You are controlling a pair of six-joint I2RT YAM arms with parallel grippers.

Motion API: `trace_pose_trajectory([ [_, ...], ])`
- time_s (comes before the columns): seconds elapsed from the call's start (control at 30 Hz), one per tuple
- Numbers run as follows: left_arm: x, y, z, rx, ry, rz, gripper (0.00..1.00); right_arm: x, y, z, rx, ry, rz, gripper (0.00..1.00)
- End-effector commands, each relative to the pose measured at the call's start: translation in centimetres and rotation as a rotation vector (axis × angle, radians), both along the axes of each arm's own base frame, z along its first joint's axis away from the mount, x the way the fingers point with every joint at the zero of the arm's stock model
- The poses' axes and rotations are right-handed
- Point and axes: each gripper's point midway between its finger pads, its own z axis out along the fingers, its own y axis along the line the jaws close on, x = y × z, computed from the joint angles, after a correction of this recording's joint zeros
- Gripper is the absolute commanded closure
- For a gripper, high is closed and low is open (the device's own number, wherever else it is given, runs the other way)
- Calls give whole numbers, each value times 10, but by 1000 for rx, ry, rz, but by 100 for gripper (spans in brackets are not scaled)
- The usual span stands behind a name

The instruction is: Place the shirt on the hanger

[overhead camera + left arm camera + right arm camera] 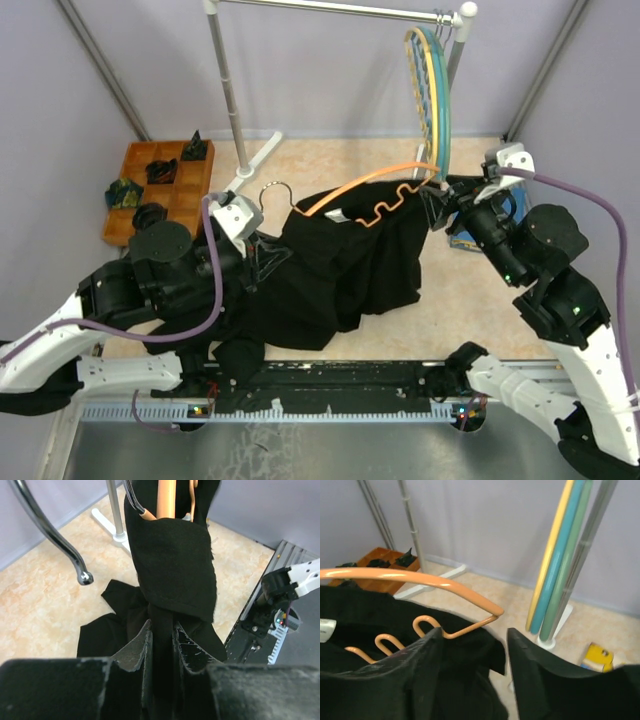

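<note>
The black shirt (340,270) hangs in a heap between the arms, draped over the orange hanger (370,178), whose metal hook (275,188) points left. My left gripper (262,255) sits at the shirt's left side. In the left wrist view it (161,630) is shut on a band of the shirt (175,560), with the hanger (167,497) rising through the fabric above. My right gripper (437,208) is at the hanger's right end. In the right wrist view it (472,635) is open, the hanger's tip (492,612) just beyond its fingers (545,680), and the shirt (465,680) lies below.
A clothes rack pole (228,90) stands behind, and yellow and teal hangers (435,90) hang from its bar at the right. At the back left, a wooden tray (185,200) holds dark clothes. A blue-and-yellow item (597,657) lies on the floor by the right arm.
</note>
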Motion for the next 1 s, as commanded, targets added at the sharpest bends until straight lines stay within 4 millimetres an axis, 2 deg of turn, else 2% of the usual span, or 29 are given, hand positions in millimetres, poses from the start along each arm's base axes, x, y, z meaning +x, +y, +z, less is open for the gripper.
trace_pose_trajectory([
  [0.0,1,14,12,-12,-17,29,100,-11,-26,-31,-25,112,-92,39],
  [0.03,0,15,12,-7,-17,29,100,-14,-35,-39,-40,135,-129,37],
  [0.1,-2,17,11,9,-14,17,100,-25,-47,-43,-49,143,-147,33],
  [0.2,-6,13,4,39,-2,-12,100,-49,-45,-30,-41,72,-52,27],
  [0.27,-10,7,-3,60,12,-46,100,-65,-28,-17,-39,0,88,22],
  [0.37,-17,-6,-16,94,38,-111,100,-79,0,-13,-94,-58,276,18],
  [0.53,-27,-24,-35,161,86,-200,100,-80,41,-17,-208,-141,496,16],
  [0.67,-33,-31,-47,220,121,-250,100,-86,63,-19,-259,-193,636,16],
  [0.83,-40,-36,-56,261,154,-297,100,-99,84,-45,-307,-100,825,16],
  [0.97,-46,-39,-57,265,167,-334,100,-102,90,-70,-324,-16,888,17],
])
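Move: Straight to the right hand's left, about 10 cm off and level, lies the middle of the orange hanger's bare arm, with the hanger's neck some 20 cm left and level with the hand. The shirt's hanging body is about 13 cm left, 7 cm back and 10 cm lower; the rack hangers are about 15 cm ahead, 2 cm left and 5 cm higher. From the left hand, the bare arm lies some 10 cm ahead, 13 cm right and about 2 cm up. Opening on to wide, the right hand leaves the shirt's shoulder by the hanger's end, drawing back and dipping rightward, then swings some 12 cm left while sinking, its fingers turning about 45 degrees counter-clockwise towards the bare arm. Still pinching the gathered shirt beside the neck, the left hand lowers it about 8 cm, with a smaller shift back and right and a wrist turn. ##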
